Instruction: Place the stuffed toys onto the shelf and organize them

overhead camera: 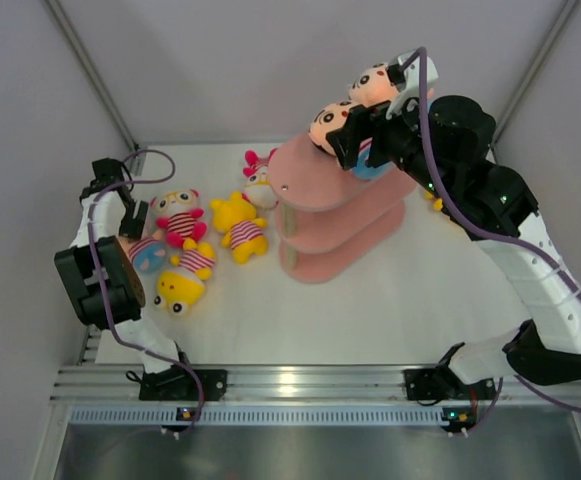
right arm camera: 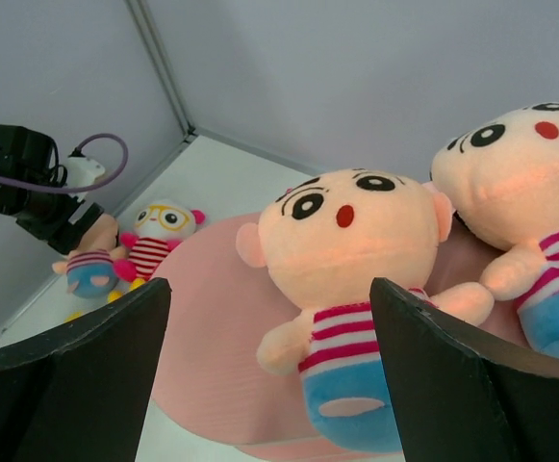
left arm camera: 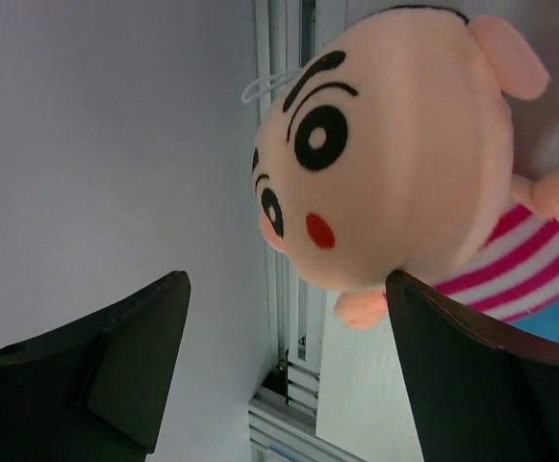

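The pink three-tier shelf stands right of centre. Two peach stuffed toys in striped shirts and blue shorts lie on its top board. My right gripper hovers open over the nearer one, its fingers wide on either side of the body. At the far left my left gripper is open. Nothing is between its jaws. Another peach toy lies just past its right finger. That toy lies on the table.
Loose toys lie left of the shelf: a white one with glasses, two yellow ones and one with a pink bow. Something yellow peeks from behind the shelf. Grey walls enclose the table.
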You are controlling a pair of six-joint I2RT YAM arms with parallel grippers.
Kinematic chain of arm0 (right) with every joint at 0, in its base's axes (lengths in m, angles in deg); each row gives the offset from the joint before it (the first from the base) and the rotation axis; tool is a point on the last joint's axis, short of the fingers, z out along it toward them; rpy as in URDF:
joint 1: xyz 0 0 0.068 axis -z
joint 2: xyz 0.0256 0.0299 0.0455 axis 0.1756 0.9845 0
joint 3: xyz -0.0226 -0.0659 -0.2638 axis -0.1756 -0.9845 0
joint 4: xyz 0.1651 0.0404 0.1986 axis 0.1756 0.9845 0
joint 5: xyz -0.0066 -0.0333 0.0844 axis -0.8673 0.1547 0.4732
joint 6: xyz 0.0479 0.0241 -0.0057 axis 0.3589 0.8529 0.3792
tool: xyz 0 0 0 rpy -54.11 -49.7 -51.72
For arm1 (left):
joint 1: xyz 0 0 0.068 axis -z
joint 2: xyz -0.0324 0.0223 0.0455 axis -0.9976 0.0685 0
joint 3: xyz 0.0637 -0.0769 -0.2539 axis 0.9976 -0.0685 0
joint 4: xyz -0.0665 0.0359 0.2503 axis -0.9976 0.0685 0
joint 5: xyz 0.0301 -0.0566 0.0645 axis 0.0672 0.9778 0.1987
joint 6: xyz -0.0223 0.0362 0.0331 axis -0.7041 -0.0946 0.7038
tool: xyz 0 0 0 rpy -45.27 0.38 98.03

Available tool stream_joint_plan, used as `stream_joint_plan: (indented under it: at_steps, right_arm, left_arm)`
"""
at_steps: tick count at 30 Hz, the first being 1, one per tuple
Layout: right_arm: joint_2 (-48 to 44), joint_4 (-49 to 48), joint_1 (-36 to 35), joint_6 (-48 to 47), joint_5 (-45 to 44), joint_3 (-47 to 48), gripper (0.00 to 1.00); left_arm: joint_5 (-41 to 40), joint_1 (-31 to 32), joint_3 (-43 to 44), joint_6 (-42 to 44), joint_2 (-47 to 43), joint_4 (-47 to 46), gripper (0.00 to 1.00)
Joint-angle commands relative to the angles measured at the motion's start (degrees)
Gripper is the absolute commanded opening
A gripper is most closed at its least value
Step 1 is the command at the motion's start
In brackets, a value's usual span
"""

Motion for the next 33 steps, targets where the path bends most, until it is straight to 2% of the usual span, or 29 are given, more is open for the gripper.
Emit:
stream_joint_plan:
  at_steps: [1,5,7,9,10,12,13,18,23,27,31,33]
  right_arm:
    - [-0.12,-2.71,-2.06,-1.99,0.40,-0.23,0.85]
    - [-0.65,-2.71,-2.86,-2.17,-1.10,-1.98,0.85]
    - [-1.88,-3.85,-3.12,-2.17,-1.01,-3.47,0.85]
    - [-2.93,-4.82,-3.30,-2.26,-0.66,-5.23,0.84]
    - [-3.11,-4.74,-3.47,-2.35,-0.75,-5.24,0.84]
    - [-3.64,-3.86,-3.56,-2.43,-0.75,-4.98,0.85]
    - [-3.90,-3.51,-3.56,-2.61,-0.75,-4.97,0.85]
    - [-7.32,-4.72,-3.82,-2.61,-0.05,-7.95,0.85]
    - [-8.91,-5.61,-4.17,-1.56,1.62,-9.46,0.85]
    - [-9.26,-5.96,-5.58,-1.20,1.97,-9.37,0.85]
    - [-9.00,-8.33,-8.65,-1.55,3.38,-8.67,0.85]
    - [-7.77,-8.69,-12.07,-2.60,3.29,-6.83,0.85]
  left_arm:
    - [2.32,-2.11,-0.34,2.54,1.30,-4.81,0.89]
    - [7.08,-2.46,-0.78,3.69,3.94,-4.81,0.87]
    - [8.15,-2.55,-0.69,3.52,5.78,-4.81,0.77]
    - [9.03,-2.55,-1.13,2.90,7.36,-4.72,0.62]
    - [9.38,-2.55,-1.57,2.64,7.63,-4.63,0.43]
    - [11.05,-2.64,-3.67,2.64,6.76,-4.63,0.22]
    - [11.49,-2.64,-4.64,2.38,5.80,-4.63,0.00]
    - [14.04,-2.73,-10.61,0.97,-7.20,-4.55,0.00]
    - [14.12,-2.73,-12.21,0.18,-22.91,-2.36,0.00]
    - [18.69,-2.64,-8.00,-0.17,-30.94,5.98,0.00]
    - [31.76,-2.64,-3.07,-0.52,-39.89,13.72,0.00]
    - [34.24,-2.64,-0.52,-0.61,-42.54,16.62,0.00]
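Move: The striped-shirt boy toy lies just below the left gripper, its middle about 7 cm down, 4 cm to the right and 1 cm ahead. The pink bear toy is roughly 14 cm right and 7 cm ahead of that gripper, the goggle-eyed yellow toy 15 cm right and 10 cm back. From the right gripper, this boy toy is some 60 cm left, 6 cm ahead and 45 cm down; the boy toy already on the shelf top is 10 cm ahead, 1 cm left and 6 cm below. Bring the open left gripper about 6 cm straight down onto the boy toy's head, close the fingers to pinch the lower face, then lift a good 20 cm while drawing back and right, fingertips swinging some 30 degrees up towards the front. Meanwhile dip the empty, open right gripper slightly, then ease it back about 6 cm from the toy on the shelf. ##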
